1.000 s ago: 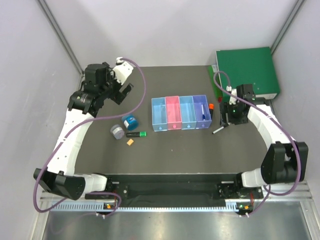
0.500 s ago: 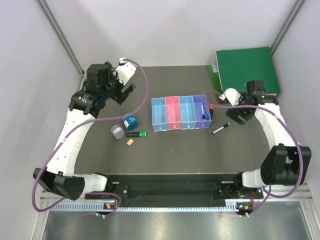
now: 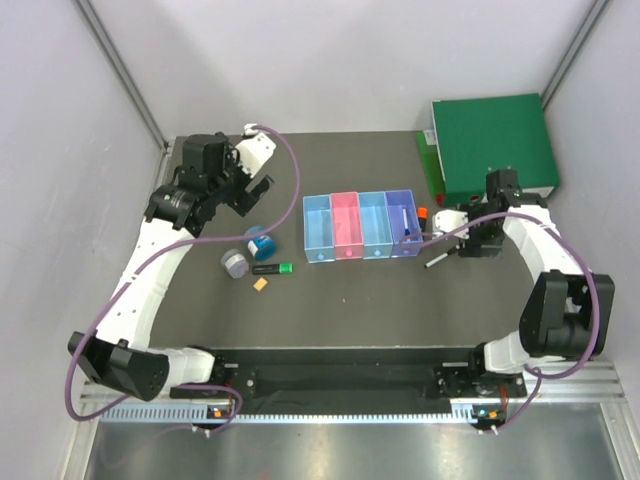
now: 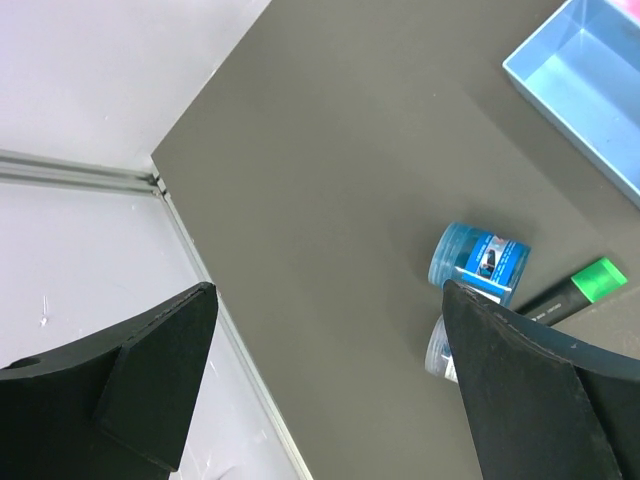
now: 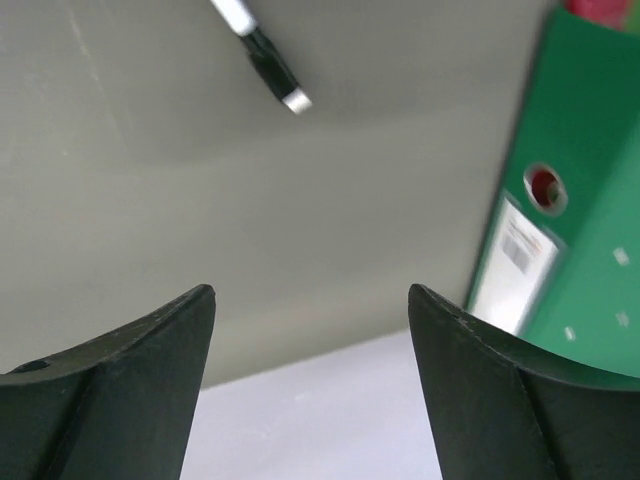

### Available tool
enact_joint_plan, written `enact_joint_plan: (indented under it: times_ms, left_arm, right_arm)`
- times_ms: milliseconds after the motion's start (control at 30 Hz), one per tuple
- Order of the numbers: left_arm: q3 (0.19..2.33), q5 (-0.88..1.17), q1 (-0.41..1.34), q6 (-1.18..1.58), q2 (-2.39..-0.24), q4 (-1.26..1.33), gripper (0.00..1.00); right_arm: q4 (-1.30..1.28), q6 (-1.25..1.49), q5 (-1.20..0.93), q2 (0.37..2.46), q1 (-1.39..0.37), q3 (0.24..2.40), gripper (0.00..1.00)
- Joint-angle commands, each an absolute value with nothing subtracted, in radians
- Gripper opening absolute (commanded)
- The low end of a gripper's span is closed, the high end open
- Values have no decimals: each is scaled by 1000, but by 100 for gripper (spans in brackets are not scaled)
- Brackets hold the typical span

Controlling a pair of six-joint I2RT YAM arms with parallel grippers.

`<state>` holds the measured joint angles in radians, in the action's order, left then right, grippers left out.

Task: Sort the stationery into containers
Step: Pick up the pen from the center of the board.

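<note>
The containers (image 3: 360,226) are a row of four joined bins, light blue, pink, light blue and purple. A blue-capped white pen (image 3: 402,221) lies in the purple one, and an orange-capped highlighter (image 3: 423,216) stands against its right side. A black-capped pen (image 3: 437,260) (image 5: 266,52) lies on the mat; my right gripper (image 3: 478,243) (image 5: 310,290) hangs open and empty just right of it. A blue tin (image 3: 259,243) (image 4: 480,262), grey tin (image 3: 235,263) (image 4: 438,350), green-capped highlighter (image 3: 272,268) (image 4: 575,290) and tiny orange block (image 3: 260,284) lie left of the bins. My left gripper (image 3: 250,190) (image 4: 327,290) is open above and behind the blue tin.
A large green binder (image 3: 495,145) (image 5: 580,200) lies at the back right corner, close to my right arm. The mat's left edge and a metal rail (image 4: 215,330) run under my left gripper. White walls close in both sides.
My right wrist swung up and away from the black-capped pen, then turned back down beside it. The left gripper stayed nearly still. The pen has not moved.
</note>
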<state>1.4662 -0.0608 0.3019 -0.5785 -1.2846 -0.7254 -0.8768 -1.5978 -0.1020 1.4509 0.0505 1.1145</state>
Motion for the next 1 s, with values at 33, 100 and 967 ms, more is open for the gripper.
enact_joint_plan:
  times_ms: [33,100,967]
  left_arm:
    - [1442,-83,305,-578,-1249,-681,99]
    - [1437,-87,305,-577,-1250,-672,99]
    - [1493,-127,305,-621,-1318,-678,99]
  right_arm:
    - [-851,-1687,-158,1486,8,1069,77]
    - [-838,-1697,-160,1497,-34,1055,76]
    - [-704,-1646,-164,1727,-101,1032,55]
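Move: The pen lies flat on the board, its middle about 9 cm to the right hand's left, 1 cm back and some 11 cm below; its black cap end is the end nearer this hand. The orange-capped marker lies roughly 8 cm ahead and 15 cm left of the hand, and the purple compartment of the box about 8 cm ahead and 20 cm left. From the idle left hand the pen is around 50 cm right, 4 cm back and 31 cm down. Over the pen's black cap end the right hand comes down about 9 cm while shifting some 5 cm left, the sideways part done by halfway and the rest nearly straight down. It turns about 10 degrees counter-clockwise, steepens its fingers towards vertical and narrows them, still well apart on either side of the cap. No touch can be seen. ##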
